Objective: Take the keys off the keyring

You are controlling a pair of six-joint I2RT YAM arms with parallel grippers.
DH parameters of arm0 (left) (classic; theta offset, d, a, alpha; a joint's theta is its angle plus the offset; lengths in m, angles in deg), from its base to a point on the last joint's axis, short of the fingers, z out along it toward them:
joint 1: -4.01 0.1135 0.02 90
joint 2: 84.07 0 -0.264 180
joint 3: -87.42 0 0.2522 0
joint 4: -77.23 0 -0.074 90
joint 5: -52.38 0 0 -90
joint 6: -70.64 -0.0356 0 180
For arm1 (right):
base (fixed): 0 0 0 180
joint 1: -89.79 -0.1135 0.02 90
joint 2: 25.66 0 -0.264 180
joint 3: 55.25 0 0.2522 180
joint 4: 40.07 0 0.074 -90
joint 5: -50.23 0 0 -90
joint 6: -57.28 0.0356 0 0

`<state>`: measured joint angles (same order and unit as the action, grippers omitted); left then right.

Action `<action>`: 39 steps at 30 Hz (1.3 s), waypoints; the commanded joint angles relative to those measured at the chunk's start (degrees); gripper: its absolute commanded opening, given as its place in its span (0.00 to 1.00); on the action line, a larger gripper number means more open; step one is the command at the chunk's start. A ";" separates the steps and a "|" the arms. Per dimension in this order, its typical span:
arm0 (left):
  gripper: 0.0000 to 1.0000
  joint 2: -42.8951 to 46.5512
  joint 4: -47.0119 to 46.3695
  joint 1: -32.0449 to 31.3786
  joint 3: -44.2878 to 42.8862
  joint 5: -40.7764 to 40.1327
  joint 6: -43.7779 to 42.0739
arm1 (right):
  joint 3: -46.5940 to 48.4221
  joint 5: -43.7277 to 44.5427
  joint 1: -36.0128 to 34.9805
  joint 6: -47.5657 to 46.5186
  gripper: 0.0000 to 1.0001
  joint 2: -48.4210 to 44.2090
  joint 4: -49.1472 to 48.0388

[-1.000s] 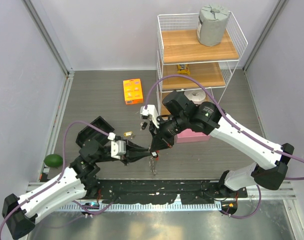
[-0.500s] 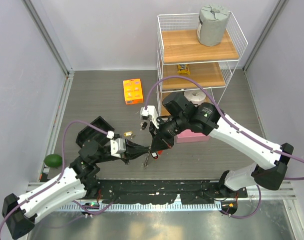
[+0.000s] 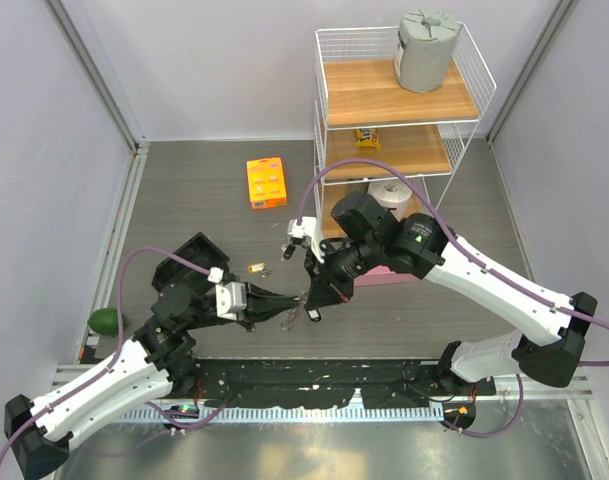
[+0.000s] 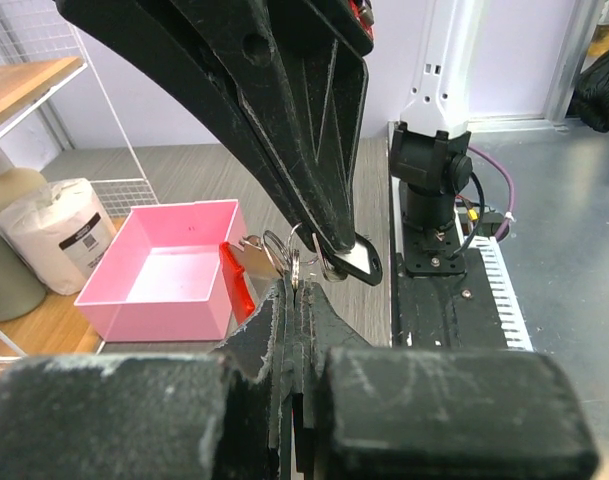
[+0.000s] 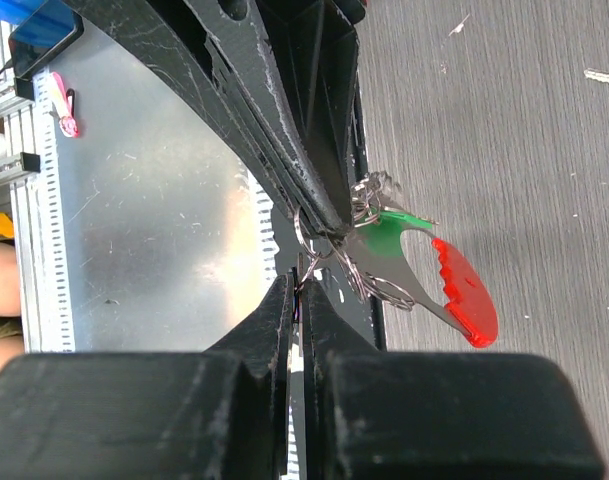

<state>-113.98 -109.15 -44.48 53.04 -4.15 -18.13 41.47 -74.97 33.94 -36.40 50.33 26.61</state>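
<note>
Both grippers meet over the table's near middle. My left gripper (image 3: 287, 312) is shut on the thin silvery keyring (image 4: 293, 262), pinching its wire edge-on between the fingertips. My right gripper (image 3: 311, 298) comes from the opposite side and is shut on a thin flat metal piece on that ring, apparently a key (image 5: 302, 272). The red strap fob (image 5: 466, 293), a green tag (image 5: 382, 236) and several ring loops hang beside the jaws. A dark-headed key (image 4: 360, 262) dangles at the right fingertips. One loose key with a yellowish head (image 3: 256, 268) lies on the table.
A pink open box (image 3: 389, 272) sits right of the grippers, but left of them in the left wrist view (image 4: 164, 270). An orange box (image 3: 266, 183) lies farther back. A white wire shelf (image 3: 399, 120) stands at back right. A green object (image 3: 106, 320) is at the left edge.
The bunch still hangs between the two grippers. The right gripper shifted slightly right and down, and the left arm drew back a little to the left.
</note>
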 commanded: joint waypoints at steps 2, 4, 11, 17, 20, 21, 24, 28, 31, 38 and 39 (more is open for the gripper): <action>0.00 0.56 -1.13 0.06 -2.05 -0.52 -0.97 | -1.48 -0.04 -0.04 1.66 0.05 -2.68 -1.60; 0.00 0.64 -0.95 0.06 -2.05 -0.60 -0.97 | -1.57 -0.04 -0.04 1.66 0.05 -2.77 -1.60; 0.00 -1.46 3.26 -0.03 -4.16 0.10 -0.97 | -0.43 -0.48 -0.04 0.96 0.05 -2.42 -1.25; 0.00 -4.63 9.24 -1.25 -7.24 -0.95 -4.39 | 1.33 -2.94 -0.04 1.57 0.05 0.04 -1.59; 0.00 -5.51 10.30 -1.78 -7.42 -2.36 -5.98 | 1.59 -5.05 -0.04 4.98 0.05 1.09 -3.53; 0.00 -5.60 9.86 -1.87 -7.07 -2.45 -6.16 | 1.68 -5.58 -0.04 5.78 0.05 1.18 -4.66; 0.00 -5.33 5.48 -1.87 -4.70 -3.50 -5.37 | 1.33 -6.10 -0.04 10.26 0.06 1.53 -8.26; 0.00 -5.07 -5.32 -1.78 -0.22 -4.12 -2.74 | -1.13 -8.82 -0.04 18.51 0.26 1.01 -16.33; 0.00 -6.91 -13.58 -1.78 2.51 -3.77 0.50 | -4.20 -11.20 -0.04 24.76 0.49 -0.40 -23.82; 0.00 -14.20 -35.82 -0.38 5.33 0.27 11.84 | -4.30 -9.29 0.74 26.89 0.66 -5.76 -25.70; 0.00 -15.60 -38.89 -0.12 5.24 0.89 13.77 | -4.03 -8.58 0.92 25.58 0.66 -6.72 -24.72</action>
<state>-125.61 -128.63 -45.31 58.63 -5.02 -12.71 34.38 -82.07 35.18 -11.22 48.36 12.36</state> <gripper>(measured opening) 0.032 0.653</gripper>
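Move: The keyring is already pinched in the left fingertips. From the right hand it sits about 1 cm to the left, 1 cm ahead and level. The black tag is gripped at the right fingertips, some 2 cm back and 1 cm to the right of the left hand, level with it. The grey tool with the red edge hangs from the rings, roughly 4 cm ahead of the left hand, 2 cm to its right and 4 cm below. Hold the right gripper nearly still on the black tag while the left, keeping its pinch on the keyring, sinks about 2 cm and edges to the right. Then slide the right hand some 2 cm left towards the ring, opening its fingers wide to let go of the tag; roll it about 20 degrees and draw it slightly up and back, fingers straddling tag and key. ##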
